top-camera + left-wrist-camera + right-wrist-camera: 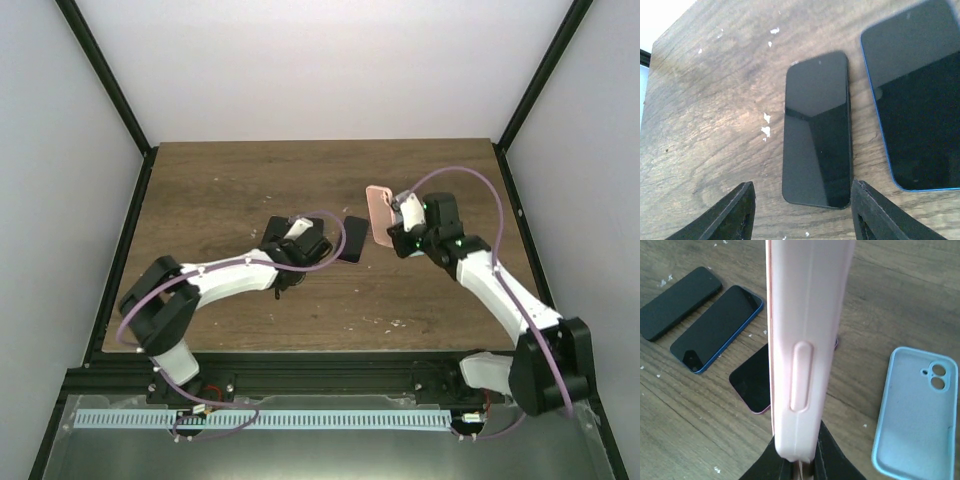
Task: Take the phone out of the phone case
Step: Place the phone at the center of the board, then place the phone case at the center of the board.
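Observation:
My right gripper (390, 228) is shut on a pink phone case (378, 212) and holds it on edge above the table. In the right wrist view the pink case (807, 335) stands up from the gripper (800, 462); I cannot tell whether a phone is inside it. A dark phone with a purple rim (754, 377) lies on the table under it, partly hidden. My left gripper (318, 243) is open and empty. In the left wrist view it (802, 212) sits just short of the near end of a black phone (817, 130).
A blue-rimmed phone (917, 95) lies right of the black one; both show in the right wrist view (717, 327) (680, 302). An empty light-blue case (915, 410) lies on the wooden table (230, 190). A dark phone (352, 240) lies between the grippers.

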Motion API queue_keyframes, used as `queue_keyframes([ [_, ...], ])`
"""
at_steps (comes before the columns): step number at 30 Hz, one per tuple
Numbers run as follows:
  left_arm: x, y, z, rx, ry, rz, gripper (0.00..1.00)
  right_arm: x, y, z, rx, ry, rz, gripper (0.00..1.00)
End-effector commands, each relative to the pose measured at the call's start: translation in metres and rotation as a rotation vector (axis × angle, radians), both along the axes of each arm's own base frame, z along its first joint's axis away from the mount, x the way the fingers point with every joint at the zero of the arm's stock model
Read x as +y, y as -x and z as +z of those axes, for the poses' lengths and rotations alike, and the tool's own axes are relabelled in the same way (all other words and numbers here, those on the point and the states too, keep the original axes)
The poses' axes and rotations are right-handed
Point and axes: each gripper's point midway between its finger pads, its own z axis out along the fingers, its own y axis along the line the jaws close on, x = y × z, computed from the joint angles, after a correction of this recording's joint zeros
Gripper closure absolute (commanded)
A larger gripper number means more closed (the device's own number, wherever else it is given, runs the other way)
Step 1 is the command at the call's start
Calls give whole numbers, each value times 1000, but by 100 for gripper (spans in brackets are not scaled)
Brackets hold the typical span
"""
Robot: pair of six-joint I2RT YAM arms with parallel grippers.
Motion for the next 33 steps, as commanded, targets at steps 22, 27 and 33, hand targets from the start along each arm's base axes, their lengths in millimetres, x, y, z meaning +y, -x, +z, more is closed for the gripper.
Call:
queue_keyframes([
  [22, 10, 43, 57, 5, 305, -5, 46, -135, -101, -93, 387, 250, -169, 99],
  [27, 8, 48, 62, -1, 328, -13, 47, -122, -100, -74, 377, 135, -98, 99],
  [33, 14, 52, 64, -13, 338, -9, 46, -50, -62, -60, 520, -158, 145, 99],
])
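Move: My right hand, still gripping the pink case, has the blue case about 7 cm ahead and 7 cm to its right, with the cream case some 9 cm ahead and 16 cm right; the purple-edged phone lies about 5 cm ahead and 12 cm left, all roughly 12 cm below. The black phone I've just laid down is about 7 cm ahead of my left hand, 1 cm left and 4 below; the blue-edged phone sits 10 cm right of that left hand and 6 ahead. I swing the pink case forward and down about 9 cm, tipping it some 25 degrees further downward, then sweep it low to the right against the blue case's side before easing back left a couple of centimetres, grip kept. Meanwhile I lift my empty left hand clear of the black phone, up about 6 cm and then back, rolling its left side down with the fingers still half open. ##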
